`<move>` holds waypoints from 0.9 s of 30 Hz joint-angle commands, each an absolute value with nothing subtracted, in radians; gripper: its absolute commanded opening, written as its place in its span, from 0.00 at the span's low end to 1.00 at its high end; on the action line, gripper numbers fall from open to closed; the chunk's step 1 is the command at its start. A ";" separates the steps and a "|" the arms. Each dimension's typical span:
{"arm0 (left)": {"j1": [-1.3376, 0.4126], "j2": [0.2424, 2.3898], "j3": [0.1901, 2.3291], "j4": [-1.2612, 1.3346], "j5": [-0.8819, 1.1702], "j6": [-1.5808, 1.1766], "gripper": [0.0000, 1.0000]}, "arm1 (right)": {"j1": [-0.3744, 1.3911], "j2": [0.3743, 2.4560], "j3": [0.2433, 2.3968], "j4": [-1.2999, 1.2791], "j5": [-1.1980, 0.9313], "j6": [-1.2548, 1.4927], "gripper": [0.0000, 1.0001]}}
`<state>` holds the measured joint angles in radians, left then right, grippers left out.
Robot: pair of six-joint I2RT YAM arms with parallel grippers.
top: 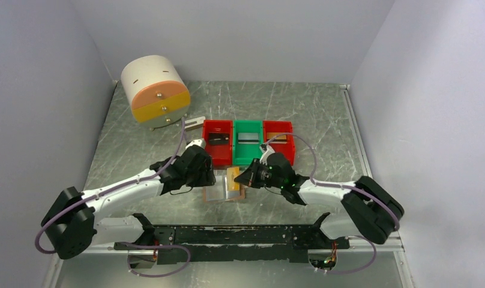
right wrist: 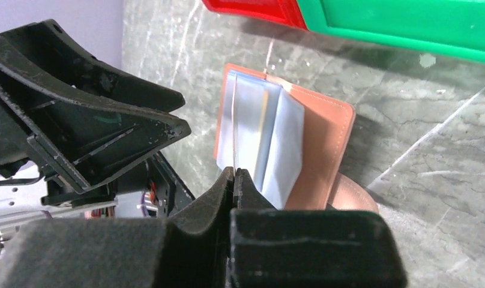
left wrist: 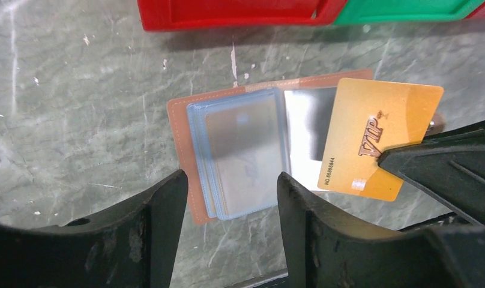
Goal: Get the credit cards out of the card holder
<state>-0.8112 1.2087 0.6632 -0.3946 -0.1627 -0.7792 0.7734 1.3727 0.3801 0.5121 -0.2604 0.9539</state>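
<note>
The tan card holder (left wrist: 181, 156) lies open on the table, its pale blue clear pockets (left wrist: 243, 153) facing up. My left gripper (left wrist: 231, 180) hangs open just above its left edge, nothing between the fingers. My right gripper (right wrist: 234, 174) is shut on a gold credit card (left wrist: 381, 135) marked VIP, pinching its right edge; the card is tilted over the holder's right half. In the right wrist view this card (right wrist: 234, 135) shows edge-on. From above, both grippers (top: 207, 174) (top: 246, 177) meet over the holder (top: 219, 193).
Behind the holder stand three joined bins: a red bin (top: 207, 144) with a black card, a green bin (top: 248, 153) with a grey one, and a red bin (top: 288, 150) with an orange one. A round drawer unit (top: 155, 89) and a small pale block (top: 195, 121) sit at the back left.
</note>
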 commanded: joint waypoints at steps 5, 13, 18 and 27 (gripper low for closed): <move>-0.807 1.071 0.680 -0.417 -0.284 -0.813 0.69 | 0.769 1.089 0.375 0.341 -0.085 0.624 0.00; -0.807 0.974 0.652 -0.432 -0.353 -0.827 0.78 | 0.770 0.814 0.428 0.176 0.173 0.078 0.00; -0.806 0.966 0.651 -0.435 -0.358 -0.821 0.80 | 0.761 0.942 0.588 -0.010 0.385 -0.224 0.00; -0.806 0.974 0.665 -0.458 -0.363 -0.815 0.82 | 0.513 1.050 0.736 -0.138 0.134 -0.468 0.00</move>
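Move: The right hand already holds the gold card clear of the card holder. The right bin, the red one, lies roughly 17 cm ahead and 18 cm to the right, some 5 cm lower. The green bin is about 17 cm ahead and 4 cm right, and the open card holder about 3 cm back and 6 cm left, both also lower. From the left hand, the right bin is about 17 cm ahead and 30 cm right. Right hand carries gold card some 20 cm right, forward and up towards the right bin; left rises, opening. ##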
